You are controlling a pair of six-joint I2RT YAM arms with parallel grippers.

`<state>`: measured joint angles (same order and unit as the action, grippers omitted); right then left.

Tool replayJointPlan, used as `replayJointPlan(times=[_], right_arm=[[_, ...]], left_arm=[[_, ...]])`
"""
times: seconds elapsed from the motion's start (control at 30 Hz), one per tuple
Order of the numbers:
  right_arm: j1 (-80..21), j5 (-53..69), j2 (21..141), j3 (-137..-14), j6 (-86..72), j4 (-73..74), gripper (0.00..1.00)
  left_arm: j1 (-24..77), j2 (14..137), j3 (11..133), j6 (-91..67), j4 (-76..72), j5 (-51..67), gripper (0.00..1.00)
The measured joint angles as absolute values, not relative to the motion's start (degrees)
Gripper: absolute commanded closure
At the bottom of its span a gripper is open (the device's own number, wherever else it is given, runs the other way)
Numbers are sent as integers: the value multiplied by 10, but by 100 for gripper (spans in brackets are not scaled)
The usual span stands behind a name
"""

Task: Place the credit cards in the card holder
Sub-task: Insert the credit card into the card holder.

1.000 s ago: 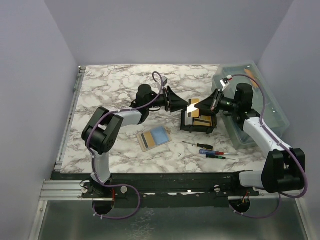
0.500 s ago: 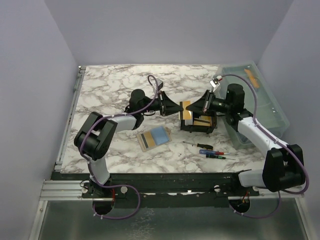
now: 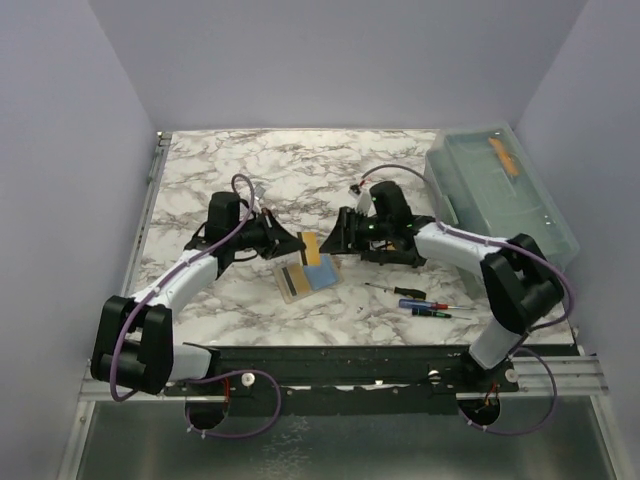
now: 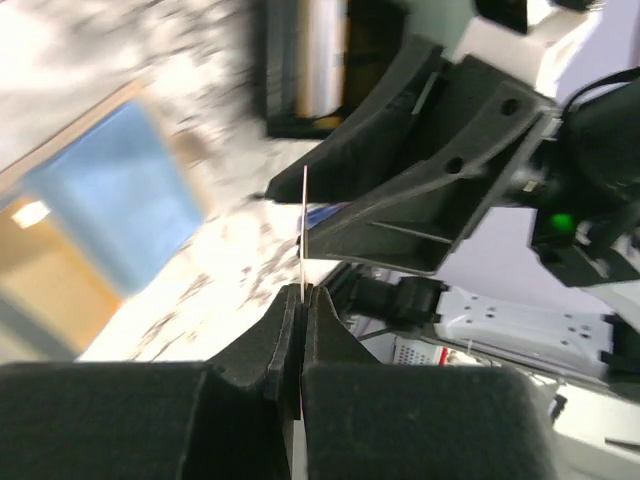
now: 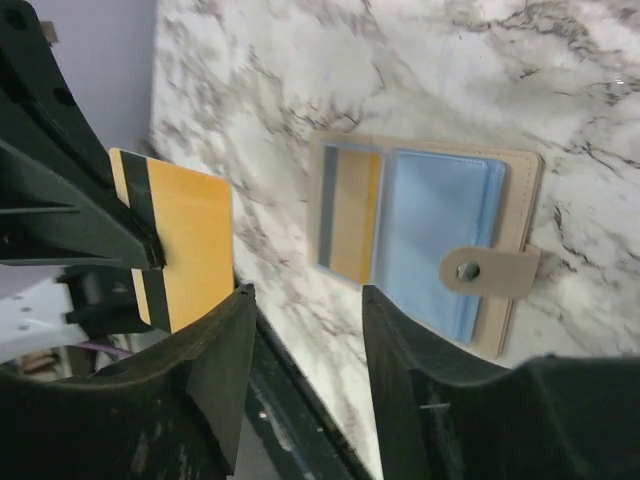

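Observation:
A yellow credit card [image 3: 311,247] with a black stripe [image 5: 185,235] hangs upright just above the open beige card holder [image 3: 305,278]. My left gripper [image 3: 298,248] is shut on the card's edge; in the left wrist view the card shows edge-on as a thin line [image 4: 304,230] rising from the pinched jaws [image 4: 302,295]. My right gripper [image 3: 338,238] faces it, open [image 5: 305,300], its fingers apart and clear of the card. The card holder [image 5: 430,240] lies flat with blue sleeves, a snap tab and one tan card in a slot.
A black tray [image 3: 400,252] with more cards sits behind my right arm, largely hidden. Small screwdrivers [image 3: 420,300] lie at the front right. A large translucent lidded bin [image 3: 500,190] stands at the back right.
Both arms swung left and down, from above the black tray to over the card holder. The left gripper closed on the yellow card and the right gripper let it go.

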<state>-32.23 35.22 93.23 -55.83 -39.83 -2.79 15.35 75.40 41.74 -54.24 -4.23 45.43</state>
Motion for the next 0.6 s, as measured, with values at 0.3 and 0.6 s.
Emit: replayJointPlan(times=[0.3,0.6], right_arm=[[-356,338,1072,-606,-351,-16,86],[-355,309,1101,-609,-334,-5,86]], left_arm=[[124,752,329,-484,56,434,100],[121,811,283,-498,-41,434,100]])
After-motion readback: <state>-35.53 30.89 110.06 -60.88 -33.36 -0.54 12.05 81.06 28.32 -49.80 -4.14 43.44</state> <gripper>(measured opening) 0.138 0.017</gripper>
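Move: The card holder lies open on the table, its middle about 5 cm back, 1 cm right and 15 cm below the left hand, which already holds the yellow card. From the right hand, the holder's blue pocket is some 3 cm left, 2 cm back and 11 cm down; the black box is about 17 cm right and 5 cm farther out, and the screwdrivers some 20 cm right and 10 cm back. The yellow card, kept pinched in the left hand, goes down about 11 cm, drifting back and left early on, to just above the holder's left half as the wrist rolls some 15 degrees. The right hand drops about 10 cm to the blue pocket, fingertips dipping a little, and closes from half open to nearly shut, pinching the pocket's right-hand edge. ##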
